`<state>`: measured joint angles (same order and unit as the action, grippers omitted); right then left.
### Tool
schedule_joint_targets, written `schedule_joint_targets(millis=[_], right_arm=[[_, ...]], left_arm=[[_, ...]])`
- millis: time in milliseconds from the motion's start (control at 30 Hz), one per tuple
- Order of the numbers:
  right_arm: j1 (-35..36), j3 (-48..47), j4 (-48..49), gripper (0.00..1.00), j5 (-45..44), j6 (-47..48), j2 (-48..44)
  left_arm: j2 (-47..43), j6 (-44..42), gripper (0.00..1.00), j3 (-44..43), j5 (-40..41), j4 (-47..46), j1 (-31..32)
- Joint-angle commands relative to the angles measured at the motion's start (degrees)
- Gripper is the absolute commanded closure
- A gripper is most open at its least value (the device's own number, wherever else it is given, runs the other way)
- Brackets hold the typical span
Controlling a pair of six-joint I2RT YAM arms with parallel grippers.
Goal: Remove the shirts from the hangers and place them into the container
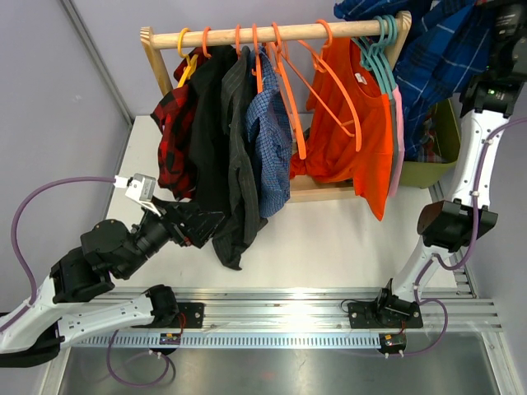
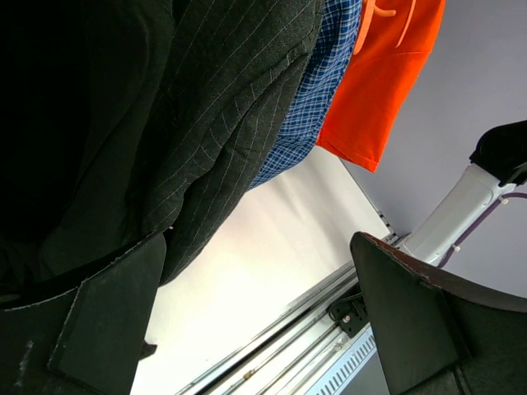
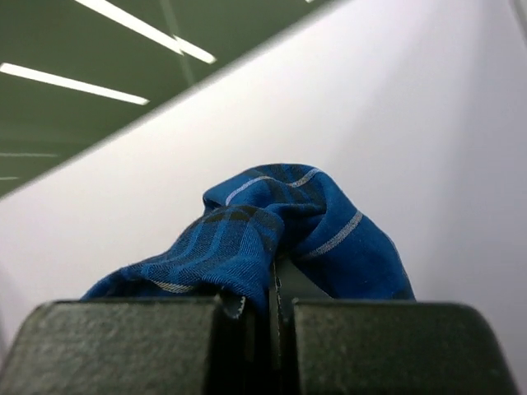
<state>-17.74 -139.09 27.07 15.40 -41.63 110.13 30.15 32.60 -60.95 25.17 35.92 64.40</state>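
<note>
My right gripper [image 3: 273, 317] is shut on a bunch of the dark blue plaid shirt [image 3: 272, 222]. That shirt [image 1: 436, 74] hangs from high at the top right, over the olive-green container [image 1: 449, 136]. My left gripper [image 1: 206, 224] stands open beside the lower hem of the grey pinstripe shirt [image 1: 240, 173], with nothing between its fingers [image 2: 99, 321]. In the left wrist view the grey shirt [image 2: 214, 107] hangs just above the left finger. On the rail hang red-black plaid [image 1: 174, 140], black [image 1: 210, 123], light blue check [image 1: 272, 148], orange [image 1: 362, 140] and pink [image 1: 398, 140] shirts.
The wooden rail [image 1: 272, 34] carries bare orange hangers [image 1: 290, 107], a yellow hanger [image 1: 185, 70] and teal hangers [image 1: 380, 58]. The rack's wooden foot [image 1: 317, 191] lies on the white table [image 1: 329, 247]. Metal mounting rails [image 1: 280, 317] run along the near edge.
</note>
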Motion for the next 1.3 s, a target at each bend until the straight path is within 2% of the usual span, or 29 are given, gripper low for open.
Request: schedule_joint_targets(millis=[0, 133, 267, 367, 467, 567, 733, 867, 933, 1033, 1133, 1267], right_arm=[[0.25, 8.89, -0.26, 1.00, -5.80, 5.93, -2.19], [0.25, 13.39, -0.44, 1.00, -16.76, 9.63, -2.11], [0.25, 12.97, -2.81, 1.00, -22.34, 10.86, -0.44], [0.25, 8.23, -10.96, 1.00, -22.87, 11.65, 2.98], [0.25, 1.99, -20.45, 1.00, -19.19, 12.53, 7.55], [0.51, 2.67, -26.79, 1.00, -18.12, 13.94, 9.14], [3.23, 10.94, -31.10, 1.00, -29.01, 23.15, 8.61], [3.94, 8.92, -43.64, 1.00, -33.06, 23.61, 12.56], [4.55, 9.36, -46.22, 1.00, -35.61, 23.43, 14.67], [4.82, 8.75, -52.10, 1.00, -36.75, 23.00, 18.18], [5.17, 4.80, -61.92, 1.00, -37.19, 22.82, 23.02], [5.34, 2.07, -66.52, 1.00, -37.12, 22.82, 28.72]], left_arm=[[-0.71, 1.06, 0.01, 0.13, 1.29, -2.70, 0.02], [-0.36, 1.59, 0.01, 0.04, 0.94, -2.79, 0.02], [0.43, 1.85, 0.01, 0.39, 0.50, -3.58, 0.11], [0.70, 2.29, 0.01, 0.48, 0.23, -3.58, 0.02], [0.70, 2.29, 0.01, 0.65, 0.14, -3.93, 0.02], [0.79, 2.47, 0.01, 0.92, 0.06, -4.10, 0.02], [0.96, 3.00, 0.01, 1.36, -0.38, -4.28, 0.11], [1.31, 2.82, 0.01, 1.18, -0.82, -4.46, 0.02], [1.40, 3.08, 0.01, 1.18, -1.08, -4.54, 0.02], [1.23, 3.52, 0.01, 1.44, -1.44, -4.28, 0.02], [0.70, 3.70, 0.01, 1.53, -1.44, -4.19, 0.02], [1.05, 3.70, 0.01, 1.10, -1.88, -4.02, 0.02]])
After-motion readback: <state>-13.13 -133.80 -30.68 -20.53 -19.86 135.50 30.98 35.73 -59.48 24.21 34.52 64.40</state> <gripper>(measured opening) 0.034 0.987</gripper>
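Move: The container that the held blue plaid shirt is bound for has its middle roughly 62 cm below the right hand, about 6 cm ahead and 7 cm to its right. The pink shirt hangs some 7 cm to that hand's left and 3 cm back, the orange shirt about 18 cm left and level with it, both roughly 40 cm lower. From the left hand the container is around 37 cm ahead, 65 cm right and 29 cm lower. The blue plaid shirt, still pinched in the shut right gripper, is brought down into the container: the hand swings forward, right and down together at first, then plunges ever more steeply, about 50 cm down in all, with some 15 cm forward and 12 cm right. Meanwhile the wrist pitches over by nearly 90 degrees, so fingers that pointed up and forward end aimed forward and down. ##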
